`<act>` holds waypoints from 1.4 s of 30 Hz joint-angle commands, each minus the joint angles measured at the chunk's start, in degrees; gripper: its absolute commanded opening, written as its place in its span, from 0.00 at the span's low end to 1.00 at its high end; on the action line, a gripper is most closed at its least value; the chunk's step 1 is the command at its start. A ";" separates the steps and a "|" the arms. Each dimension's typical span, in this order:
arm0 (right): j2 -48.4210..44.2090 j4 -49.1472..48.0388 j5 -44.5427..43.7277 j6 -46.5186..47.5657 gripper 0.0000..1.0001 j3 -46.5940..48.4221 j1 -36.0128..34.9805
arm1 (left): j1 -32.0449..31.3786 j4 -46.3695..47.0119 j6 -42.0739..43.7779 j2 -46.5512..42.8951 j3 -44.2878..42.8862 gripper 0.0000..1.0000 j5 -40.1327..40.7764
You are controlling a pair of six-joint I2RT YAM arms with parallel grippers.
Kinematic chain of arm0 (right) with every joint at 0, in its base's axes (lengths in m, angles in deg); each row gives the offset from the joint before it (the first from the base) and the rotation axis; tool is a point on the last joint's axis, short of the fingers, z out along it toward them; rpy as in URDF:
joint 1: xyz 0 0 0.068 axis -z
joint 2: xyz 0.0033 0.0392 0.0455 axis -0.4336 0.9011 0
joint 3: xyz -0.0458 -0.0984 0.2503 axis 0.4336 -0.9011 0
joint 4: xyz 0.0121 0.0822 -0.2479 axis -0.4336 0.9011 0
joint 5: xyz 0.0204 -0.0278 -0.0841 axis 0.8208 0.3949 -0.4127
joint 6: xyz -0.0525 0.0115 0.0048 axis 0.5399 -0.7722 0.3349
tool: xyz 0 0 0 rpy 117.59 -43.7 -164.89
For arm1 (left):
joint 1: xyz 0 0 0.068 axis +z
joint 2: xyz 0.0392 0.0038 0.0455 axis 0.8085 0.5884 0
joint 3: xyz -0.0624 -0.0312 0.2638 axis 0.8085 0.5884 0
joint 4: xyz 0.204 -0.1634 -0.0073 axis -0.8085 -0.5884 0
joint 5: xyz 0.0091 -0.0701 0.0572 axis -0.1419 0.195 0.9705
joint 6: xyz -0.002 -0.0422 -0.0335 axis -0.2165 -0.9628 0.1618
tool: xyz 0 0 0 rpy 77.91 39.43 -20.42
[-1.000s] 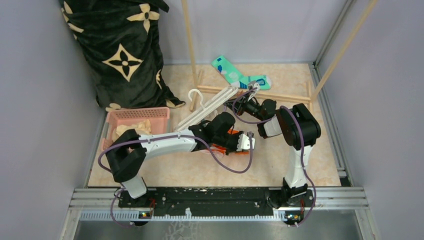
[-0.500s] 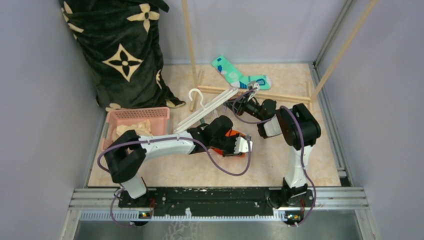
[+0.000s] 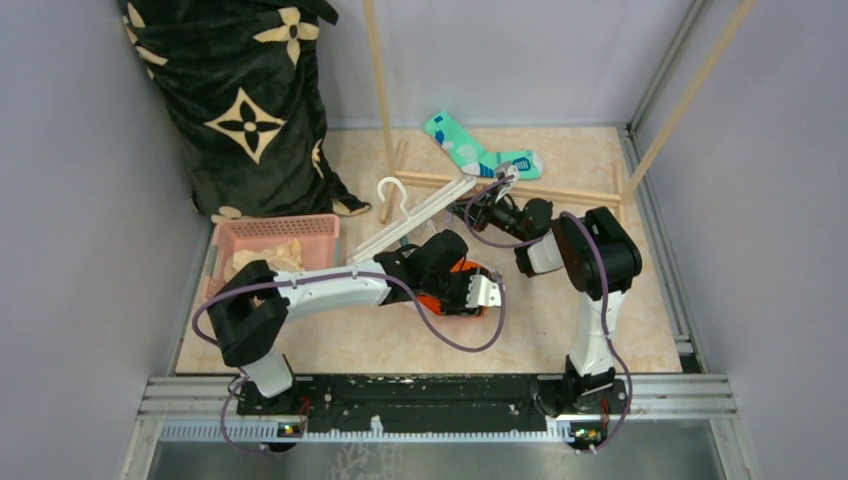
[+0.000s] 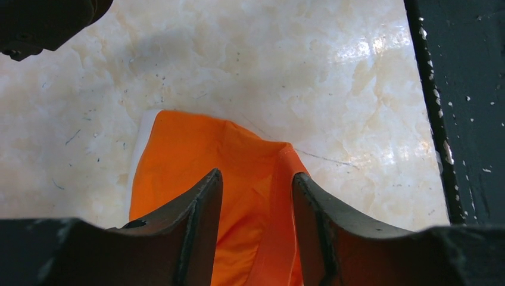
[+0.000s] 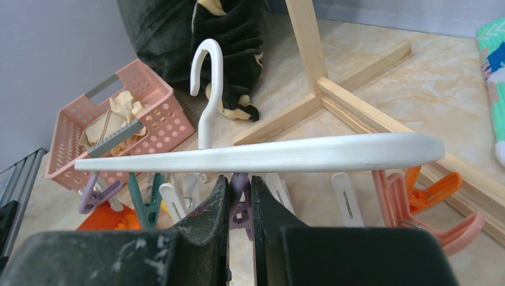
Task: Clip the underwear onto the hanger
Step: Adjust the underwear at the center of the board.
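Observation:
The orange underwear (image 4: pixel 238 179) lies crumpled on the marble floor, and it shows under my left arm in the top view (image 3: pixel 459 268). My left gripper (image 4: pixel 255 199) is open and low over it, with a raised fold of orange fabric between the jaws. The white hanger (image 5: pixel 256 155) is held tilted off the floor, hook to the left, with pastel clothespins dangling; it also shows in the top view (image 3: pixel 420 212). My right gripper (image 5: pixel 239 186) is shut on a purple clothespin (image 5: pixel 240 205) under the hanger's bar.
A pink basket (image 3: pixel 300 228) with a cream cloth (image 3: pixel 265 255) stands at the left. A dark flowered blanket (image 3: pixel 245 100) is piled at the back left. The wooden rack's base (image 3: pixel 530 188) and a teal sock (image 3: pixel 470 150) lie behind the hanger. A black rail (image 4: pixel 464 119) runs along the near edge.
My left gripper has shifted slightly to the left over the underwear. The right arm and the hanger have barely moved.

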 commanded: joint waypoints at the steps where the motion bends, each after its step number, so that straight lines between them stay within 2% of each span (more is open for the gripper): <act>1: -0.66 -4.79 0.38 0.11 0.00 0.98 -0.47 | -0.31 -6.51 1.79 -4.06 -1.08 0.53 1.48; 6: -0.21 -5.30 0.38 -0.23 0.00 0.98 -0.47 | -0.24 -6.15 0.40 -8.40 2.67 0.53 4.00; 12: 0.16 -6.09 0.38 -0.88 0.00 1.07 -0.47 | -0.23 -4.26 -0.80 -12.42 7.85 0.54 3.42; 16: 0.20 -6.00 0.38 -0.85 0.00 1.22 -0.47 | -0.44 1.14 2.43 -17.51 16.90 0.56 4.21; 20: 0.34 -6.24 0.51 -0.92 0.00 1.38 -0.43 | -0.85 8.37 5.16 -22.14 25.07 0.60 9.78; 25: 0.59 -6.70 0.49 -1.45 0.00 1.76 -0.47 | -0.92 11.88 7.19 -22.35 28.48 0.58 18.53; 30: 0.38 -6.69 0.73 -1.58 0.00 1.87 -0.47 | -2.11 10.92 10.21 -21.01 29.57 0.53 18.81; 33: 0.16 -6.10 0.87 -1.09 0.00 1.90 -0.47 | -5.94 12.27 14.21 -21.62 32.65 0.61 22.19; 34: 0.13 -6.09 0.91 -1.00 0.00 1.94 -0.47 | -7.25 14.04 15.79 -21.97 34.17 0.74 24.40; 35: 0.12 -6.13 0.91 -1.06 0.00 1.95 -0.47 | -8.20 15.64 17.03 -22.15 35.44 0.78 25.97; 39: 0.37 -6.42 0.91 -1.35 0.00 2.19 -0.47 | -11.21 19.14 18.96 -22.61 37.96 0.79 29.49; 42: 0.61 -6.80 0.93 -1.65 0.00 2.37 -0.45 | -13.23 30.10 24.00 -20.75 42.05 0.80 35.17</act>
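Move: The underwear lies spread below my left hand, its middle roughly 3 cm ahead, 8 cm to the left and 7 cm down. Its near-left hem is about 13 cm left and 1 cm back. From the same hand, the hanger's middle is some 16 cm ahead and 14 cm left, about 4 cm higher, and the purple clip at its left end is 7 cm ahead and 23 cm left. From my right hand, the underwear's middle lies about 15 cm back, 2 cm left and 11 cm down. With the fingers already half open, I carry my left hand left about 11 cm, first lifting slightly off the cloth, then dipping to about 5 cm below the start, down to the underwear's near-left hem. On the way I swing back and forward again, ending some 3 cm back, tip the fingers some 30 degrees forward, and spread them wider. My right hand stays put, still pinching a purple clip on the hanger. ##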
